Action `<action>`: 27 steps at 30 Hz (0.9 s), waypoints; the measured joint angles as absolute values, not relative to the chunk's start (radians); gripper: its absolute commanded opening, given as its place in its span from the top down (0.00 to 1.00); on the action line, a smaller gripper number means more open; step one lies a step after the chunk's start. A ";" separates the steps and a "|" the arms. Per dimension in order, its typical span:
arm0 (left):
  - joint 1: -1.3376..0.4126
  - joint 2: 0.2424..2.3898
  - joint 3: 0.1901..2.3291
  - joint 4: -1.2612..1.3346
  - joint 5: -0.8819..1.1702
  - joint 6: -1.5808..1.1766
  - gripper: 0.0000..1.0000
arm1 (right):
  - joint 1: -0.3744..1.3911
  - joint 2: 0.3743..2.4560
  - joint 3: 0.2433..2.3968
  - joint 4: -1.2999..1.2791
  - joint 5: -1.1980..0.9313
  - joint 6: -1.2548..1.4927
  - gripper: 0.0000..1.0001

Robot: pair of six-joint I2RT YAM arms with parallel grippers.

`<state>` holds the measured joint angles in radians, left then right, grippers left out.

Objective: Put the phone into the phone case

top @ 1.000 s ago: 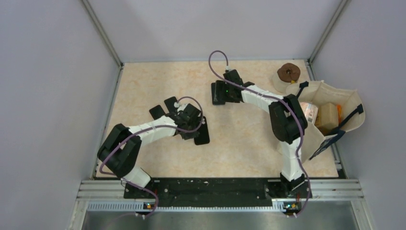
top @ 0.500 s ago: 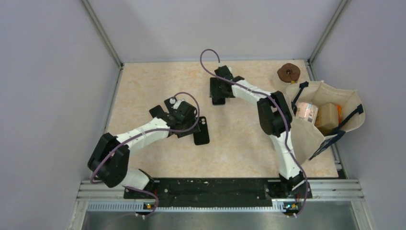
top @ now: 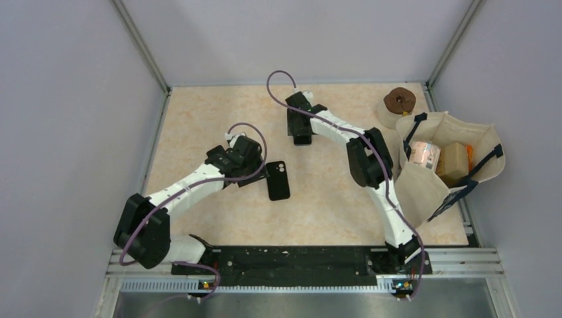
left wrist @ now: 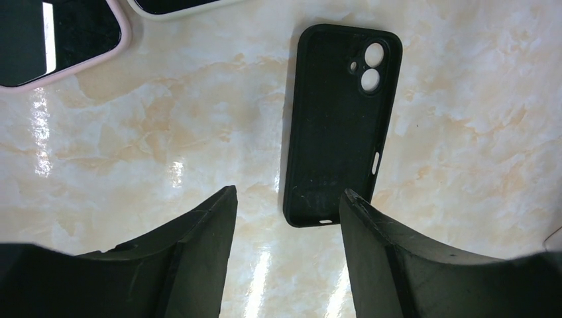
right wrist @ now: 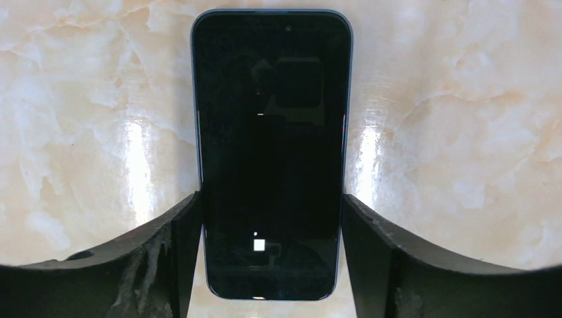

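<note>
The empty black phone case (top: pixel 278 180) lies open side up on the table; in the left wrist view (left wrist: pixel 341 126) its near end reaches just between my fingertips. My left gripper (top: pixel 255 172) (left wrist: pixel 288 192) is open and empty, just left of the case. The dark phone (top: pixel 302 134) (right wrist: pixel 272 152) lies screen up at the back middle. My right gripper (top: pixel 299 122) (right wrist: pixel 272 199) straddles its near end, and both fingers touch its long edges.
A pink-cased phone (left wrist: pixel 53 40) and a white-cased one (left wrist: pixel 179 5) lie beside the left gripper. A cloth bag (top: pixel 424 192) holding several items stands at the right. A brown round object (top: pixel 399 101) sits at the back right corner. Walls enclose the table.
My left gripper has drawn back to the left off the black case, which now shows whole. My right arm has come down around the phone. The phone has stayed in place.
</note>
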<state>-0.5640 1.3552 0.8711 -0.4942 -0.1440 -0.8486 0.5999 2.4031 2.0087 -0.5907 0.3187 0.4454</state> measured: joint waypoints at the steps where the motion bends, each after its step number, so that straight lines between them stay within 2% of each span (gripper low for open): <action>1: -0.563 1.355 0.871 -0.495 -0.142 -0.846 0.38 | 0.600 2.400 2.002 -0.584 0.320 0.446 0.53; 3: -0.563 1.358 0.871 -0.494 -0.142 -0.846 0.39 | 0.601 2.384 1.970 -0.559 0.323 0.447 0.65; 5: -0.563 1.372 0.871 -0.492 -0.139 -0.846 0.40 | 0.603 2.352 1.908 -0.517 0.323 0.444 0.70; 18: -0.564 1.634 0.958 -0.489 -0.094 -0.812 0.51 | 0.615 1.853 1.193 -0.422 0.156 0.487 0.72; 22: -0.571 1.709 1.039 -0.513 -0.114 -0.800 0.63 | 0.615 1.723 1.041 -0.424 0.110 0.515 0.73; 26: -0.603 1.770 1.104 -0.553 -0.143 -0.802 0.85 | 0.615 1.628 0.953 -0.434 0.080 0.533 0.72; 27: -0.616 1.775 1.115 -0.562 -0.154 -0.804 0.87 | 0.615 1.609 0.942 -0.434 0.072 0.537 0.72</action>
<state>-0.6159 1.7748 1.1152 -0.5625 -0.1539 -0.8043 0.6151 1.6089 0.9417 -0.4339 0.0723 0.5369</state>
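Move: The left hand's target, the black phone case, lies about 5 cm ahead, 5 cm right and 7 cm below. From that hand, the white-edged phone is roughly 15 cm ahead and 9 cm left, the pink-edged phone 12 cm ahead and 17 cm left, both equally low. The right hand already grips the bare phone; the case is about 20 cm back, 10 cm left and just below it. Right keeps its grip, drawing the phone 22 cm back, some right; left drops 6 cm to the case's left edge, closing. ##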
